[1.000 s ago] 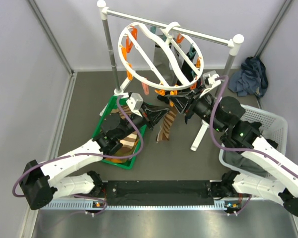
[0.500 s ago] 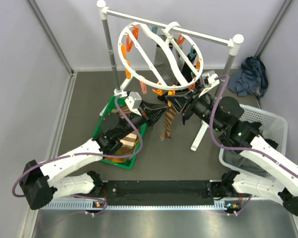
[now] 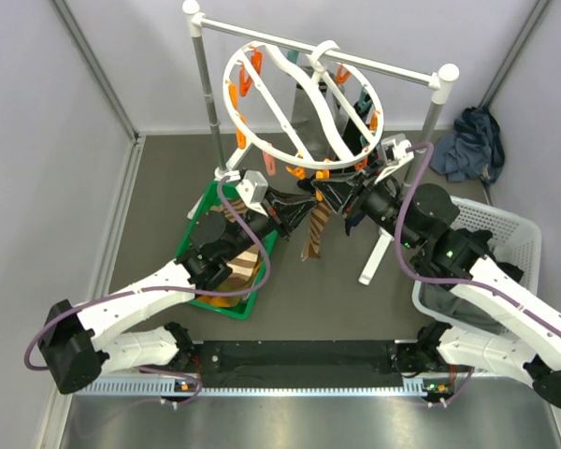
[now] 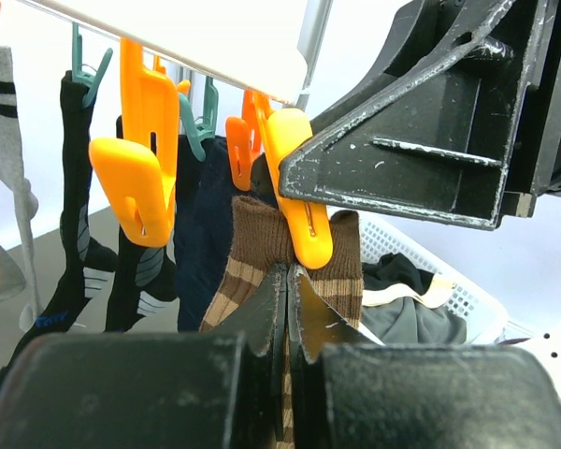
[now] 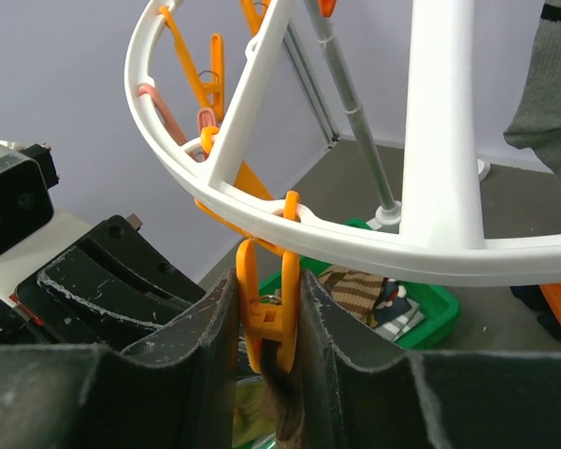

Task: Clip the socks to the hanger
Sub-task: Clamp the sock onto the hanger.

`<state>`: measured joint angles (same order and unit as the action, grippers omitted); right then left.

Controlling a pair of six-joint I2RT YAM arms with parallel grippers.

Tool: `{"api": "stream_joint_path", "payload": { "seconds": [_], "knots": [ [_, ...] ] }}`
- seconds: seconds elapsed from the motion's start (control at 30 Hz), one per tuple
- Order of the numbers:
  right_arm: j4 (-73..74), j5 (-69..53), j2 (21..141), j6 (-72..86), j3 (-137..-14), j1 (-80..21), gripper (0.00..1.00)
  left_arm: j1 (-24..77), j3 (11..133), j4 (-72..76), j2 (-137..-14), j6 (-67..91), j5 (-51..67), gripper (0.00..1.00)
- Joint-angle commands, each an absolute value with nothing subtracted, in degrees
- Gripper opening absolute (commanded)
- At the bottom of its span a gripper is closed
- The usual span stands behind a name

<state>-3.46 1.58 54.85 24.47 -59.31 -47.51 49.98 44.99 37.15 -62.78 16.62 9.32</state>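
The white ring hanger [image 3: 304, 103] hangs from the rail with orange clips round its rim. A brown striped sock [image 3: 311, 236] dangles below its near edge. My left gripper [image 3: 302, 213] is shut on this sock; in the left wrist view its jaws [image 4: 291, 273] pinch the cuff [image 4: 252, 234] just under an orange clip [image 4: 299, 210]. My right gripper [image 3: 330, 195] is shut on that clip. Seen from the right wrist, the fingers [image 5: 266, 281] press both sides of the clip [image 5: 265, 323], and the sock's top [image 5: 285, 407] sits in its mouth. Several other socks [image 4: 79, 234] hang clipped behind.
A green tray [image 3: 194, 234] with more socks lies under the left arm. A white lattice basket [image 3: 516, 229] with clothes stands at the right. The rail stand's post [image 3: 204, 103] and foot [image 3: 374, 257] flank the hanger. A dark cloth bundle [image 3: 467, 140] lies back right.
The left gripper has lifted the brown sock slightly up and right toward the clip. The right gripper has stayed on the clip, shifting only a little.
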Motion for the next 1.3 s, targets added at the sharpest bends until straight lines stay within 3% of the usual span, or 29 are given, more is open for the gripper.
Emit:
{"api": "stream_joint_path", "payload": {
  "seconds": [0.0,0.23,0.5,0.63,0.77,0.87,1.0,1.27],
  "knots": [
    [0.6,-1.6,55.1,24.9,-57.6,-48.6,0.14,50.2,48.6,43.6,-63.2,17.8,9.3,0.00],
    [1.2,-0.2,54.1,23.7,-57.5,-48.6,0.35,50.2,48.9,43.3,-63.5,18.0,9.3,0.00],
    [1.4,1.6,52.7,23.3,-57.5,-48.7,0.49,50.2,48.9,42.7,-63.8,17.5,7.7,0.05],
    [1.8,2.2,52.2,23.0,-57.6,-48.7,0.54,50.2,48.1,42.6,-63.0,17.0,6.0,0.25],
    [2.3,2.7,51.6,22.5,-57.6,-48.6,0.59,50.2,47.6,41.9,-62.1,16.2,4.8,0.55],
    [3.1,3.3,51.0,21.5,-57.8,-48.6,0.65,50.2,47.3,41.7,-61.3,15.7,2.6,0.70],
    [6.4,5.9,49.4,19.1,-58.9,-48.6,0.75,50.1,47.0,41.7,-60.9,14.1,0.6,0.82],
    [17.7,8.8,45.2,9.5,-65.7,-48.6,0.88,50.1,48.7,37.1,-60.4,10.2,1.6,0.93]
  ]
}}
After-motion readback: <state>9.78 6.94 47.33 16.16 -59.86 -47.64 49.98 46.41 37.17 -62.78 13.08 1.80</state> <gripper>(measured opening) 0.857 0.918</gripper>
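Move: My right hand already squeezes an orange clip on the hanger rim right between its pads, with the sock's cuff some 3 cm below that hand point. My shut left fingers pinch the sock, and from them the clip's middle is about 1 cm ahead, 2 cm right and 3 cm up. From my right hand a second orange clip sits roughly 4 cm left and 2 cm ahead, a pink clip about 8 cm left and 3 cm ahead, both near its height. I spread my right fingers first to let the squeezed clip close on the cuff, dipping that hand a centimetre or two as they open and then drawing it about 4 cm to the right. Slightly later I open my left fingers wide off the sock, easing that hand some 2 cm forward with a little left and up and a slight counter-clockwise turn. ##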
